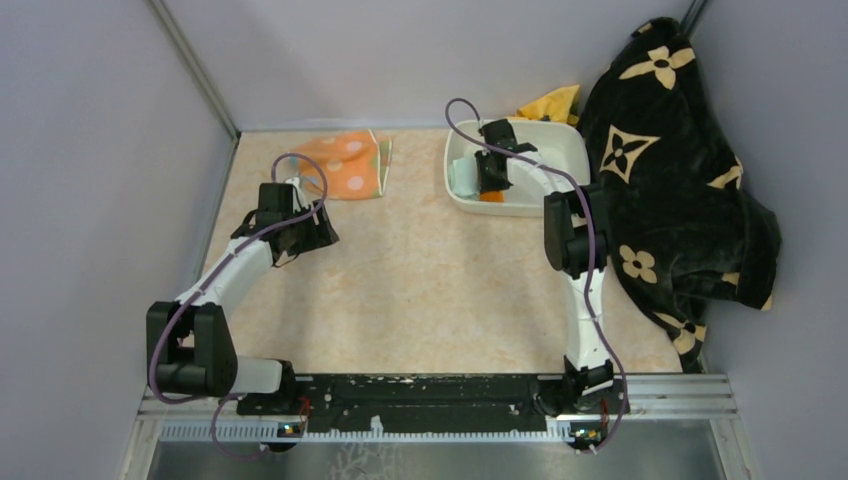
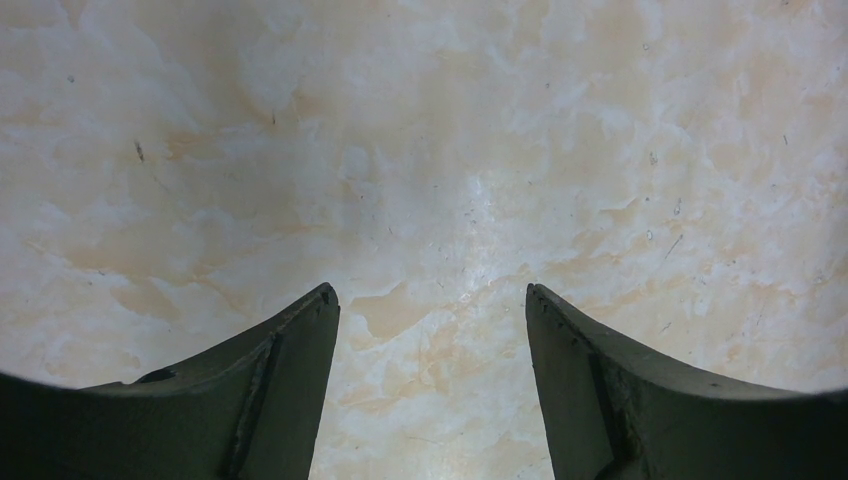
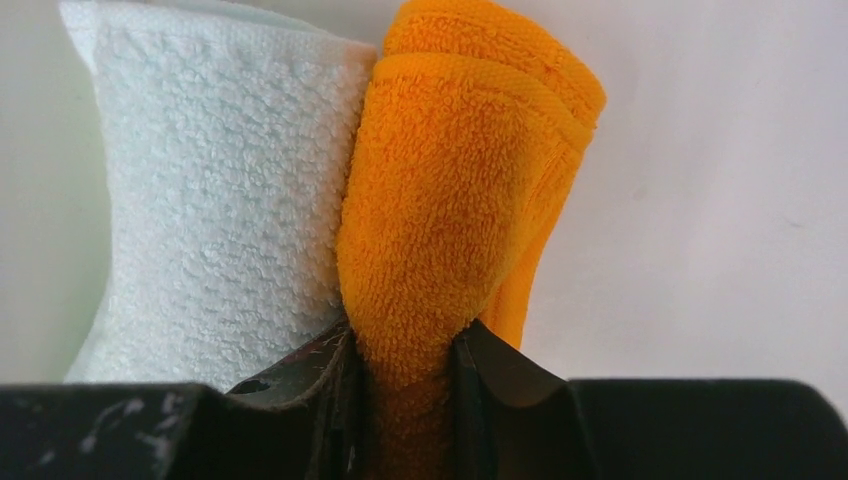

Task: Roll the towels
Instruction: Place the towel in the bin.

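Observation:
A rolled orange towel [image 3: 450, 200] lies next to a rolled pale mint towel [image 3: 220, 200] inside the white bin [image 1: 555, 140]. My right gripper [image 3: 405, 350] reaches down into the bin, its jaws pinched shut on the near end of the orange roll. In the top view only slivers of the orange towel [image 1: 491, 197] and the mint towel [image 1: 460, 178] show beside the right gripper [image 1: 491, 185]. The orange towel with pale dots [image 1: 348, 165] lies spread flat at the far left of the table. My left gripper [image 1: 303, 236] hovers just in front of it, open [image 2: 430, 292], with only bare tabletop between its fingers.
A big black blanket with tan flowers [image 1: 680, 180] is heaped along the right side, touching the bin. A yellow cloth [image 1: 553, 103] peeks out behind the bin. Grey walls close in the marbled table [image 2: 430, 150] on three sides.

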### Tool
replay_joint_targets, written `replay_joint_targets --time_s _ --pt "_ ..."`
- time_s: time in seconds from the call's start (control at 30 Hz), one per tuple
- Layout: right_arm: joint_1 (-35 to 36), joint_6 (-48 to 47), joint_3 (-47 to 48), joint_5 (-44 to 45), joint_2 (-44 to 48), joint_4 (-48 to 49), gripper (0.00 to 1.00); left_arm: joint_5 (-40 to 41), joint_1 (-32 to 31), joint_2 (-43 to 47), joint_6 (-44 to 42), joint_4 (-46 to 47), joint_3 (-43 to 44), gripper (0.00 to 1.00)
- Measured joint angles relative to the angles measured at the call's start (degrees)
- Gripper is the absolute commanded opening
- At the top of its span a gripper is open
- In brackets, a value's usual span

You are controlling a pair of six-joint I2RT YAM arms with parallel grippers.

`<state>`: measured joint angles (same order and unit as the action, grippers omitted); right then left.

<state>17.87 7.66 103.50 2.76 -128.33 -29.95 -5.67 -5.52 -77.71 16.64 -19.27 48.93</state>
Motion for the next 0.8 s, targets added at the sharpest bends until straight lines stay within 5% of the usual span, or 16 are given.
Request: replay_joint_targets --time_s 0.8 --pt "-0.15 1.88 -8.11 1.38 11.10 -1.07 0.62 -1.14 0.00 -0.22 -0.04 -0.07 0.00 0.75"
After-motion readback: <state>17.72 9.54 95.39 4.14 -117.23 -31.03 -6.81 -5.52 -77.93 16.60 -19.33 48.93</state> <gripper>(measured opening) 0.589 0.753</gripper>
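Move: The orange towel is still between the right fingers inside the bin, its middle some 3 cm ahead of the hand point, neither left nor right, and at about the same height. Snug beside it lies the rolled mint towel, about 7 cm left and 3 cm ahead of the hand; the bin's middle is roughly 6 cm ahead and 6 cm to the right. From the left hand the orange towel lies about 38 cm right, 18 cm ahead and some 5 cm lower. The right hand lets go of the orange towel, its fingers spreading from a narrow grip to a little over half open while it hardly shifts at first. It then draws up and back out of the bin, slowly and then faster, ending about 4.5 cm higher, 3 cm nearer the base and slightly to the right, with the wrist held at nearly the same slant and the open fingers coming clear of the roll's near end. ##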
